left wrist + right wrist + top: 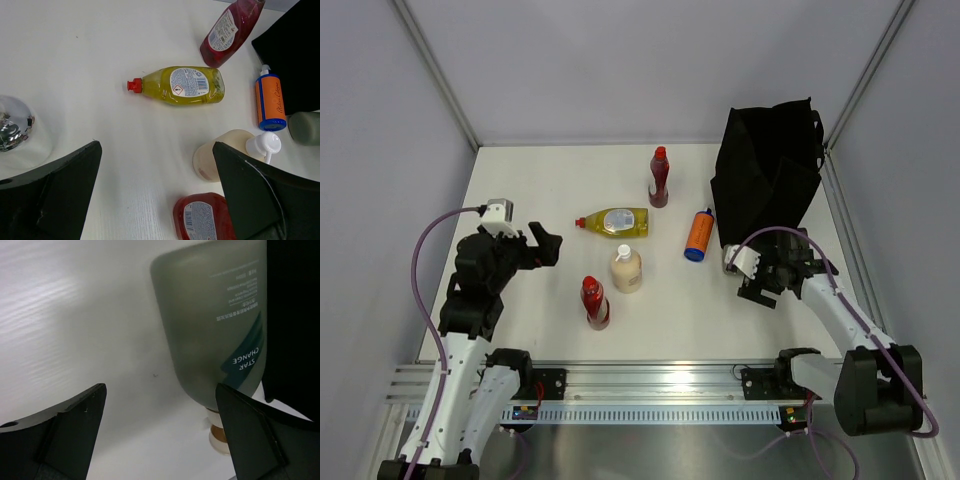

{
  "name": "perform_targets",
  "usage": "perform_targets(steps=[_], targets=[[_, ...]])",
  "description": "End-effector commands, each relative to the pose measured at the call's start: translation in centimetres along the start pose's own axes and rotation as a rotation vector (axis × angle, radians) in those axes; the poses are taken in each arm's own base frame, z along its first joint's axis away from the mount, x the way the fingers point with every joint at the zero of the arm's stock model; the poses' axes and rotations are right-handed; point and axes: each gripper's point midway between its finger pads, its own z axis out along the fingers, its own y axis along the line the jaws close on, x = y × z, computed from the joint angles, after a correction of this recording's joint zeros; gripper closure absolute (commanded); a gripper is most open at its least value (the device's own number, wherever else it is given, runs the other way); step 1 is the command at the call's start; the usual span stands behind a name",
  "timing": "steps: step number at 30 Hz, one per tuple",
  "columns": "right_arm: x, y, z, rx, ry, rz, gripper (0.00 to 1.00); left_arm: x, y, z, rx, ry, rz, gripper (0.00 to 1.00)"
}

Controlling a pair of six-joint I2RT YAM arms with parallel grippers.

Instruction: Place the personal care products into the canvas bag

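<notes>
The black canvas bag (770,170) stands at the back right. A dark red bottle (659,180) stands upright left of it. The clear yellow bottle with the red cap (613,222) and the orange bottle with the blue cap (698,234) lie mid-table. The cream bottle (627,268) and the second dark red bottle (594,302) stand nearer. My left gripper (545,247) is open and empty, left of these; in its wrist view (155,150) the cream bottle (220,160) is beside its right finger. My right gripper (160,405) is open; the grey-green bottle (215,325) lies just ahead of it, against the bag (295,315).
Grey walls close in the table on the left, back and right. An aluminium rail (660,385) runs along the near edge between the arm bases. A shiny round metal object (12,125) shows at the left of the left wrist view.
</notes>
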Motion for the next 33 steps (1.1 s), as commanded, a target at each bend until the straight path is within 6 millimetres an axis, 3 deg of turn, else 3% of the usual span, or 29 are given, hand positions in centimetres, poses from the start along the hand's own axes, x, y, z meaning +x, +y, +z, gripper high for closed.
perform_targets(steps=[1, 5, 10, 15, 18, 24, 27, 31, 32, 33], targets=[[0.5, -6.2, 0.6, 0.263, 0.091, -0.095, 0.01, -1.6, -1.0, -0.1, 0.05, -0.056, 0.029, 0.01], [0.2, -6.8, 1.7, 0.281, 0.078, -0.081, 0.01, -1.5, -1.1, -0.1, 0.056, -0.054, 0.032, 0.01], [-1.1, -6.7, 1.2, 0.25, 0.044, -0.149, 0.01, -1.5, -1.3, 0.0, 0.066, -0.053, 0.031, 0.01], [-2.0, -5.9, 1.5, 0.178, 0.011, -0.318, 0.0, -1.5, -1.5, -0.1, 0.074, -0.054, 0.032, 0.01], [-1.3, -3.7, 2.8, 0.002, 0.024, -0.387, 0.0, -1.5, -1.5, 0.0, 0.076, -0.052, 0.032, 0.01], [0.5, -4.9, 6.1, -0.043, 0.103, -0.358, 0.0, -1.5, -1.8, -0.1, 0.094, -0.057, 0.035, 0.01], [0.5, -3.3, 6.8, -0.187, 0.093, -0.328, 0.02, -1.5, -1.8, 0.0, 0.095, -0.055, 0.034, 0.01], [0.0, -0.8, 6.3, -0.36, 0.051, -0.309, 0.16, -1.4, -1.8, 0.0, 0.097, -0.05, 0.035, 0.01], [-0.2, -0.3, 6.0, -0.393, 0.046, -0.302, 0.3, -1.5, -1.8, 0.0, 0.096, -0.053, 0.036, 0.01], [-0.5, 0.5, 5.7, -0.431, 0.023, -0.295, 0.37, -1.5, -1.9, 0.0, 0.099, -0.052, 0.036, 0.01]])
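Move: The grey-green bottle lies on its side with its base to the left, its middle about 6 cm ahead of the open right hand, 3 cm to its left and 4 cm below. Just past it stands the canvas bag, its middle some 20 cm straight ahead of the hand and about level in height; the orange bottle lies roughly 9 cm ahead, 16 cm left and 4 cm down. From the idle left hand the grey-green bottle is about 45 cm to the right, 2 cm ahead and 21 cm lower. Wide open, the right hand reaches forward over the grey-green bottle in two strokes, about 5 cm, then a near halt and a few centimetres more, some 8 cm in all towards the bag, sinking about 3 cm during the second stroke. From mid-reach the wrist turns roughly 20 degrees counter-clockwise to set the fingers either side of the bottle, and only at the end do they start closing, about a fifth of their range, coming to bear on its two sides near the cap end. ##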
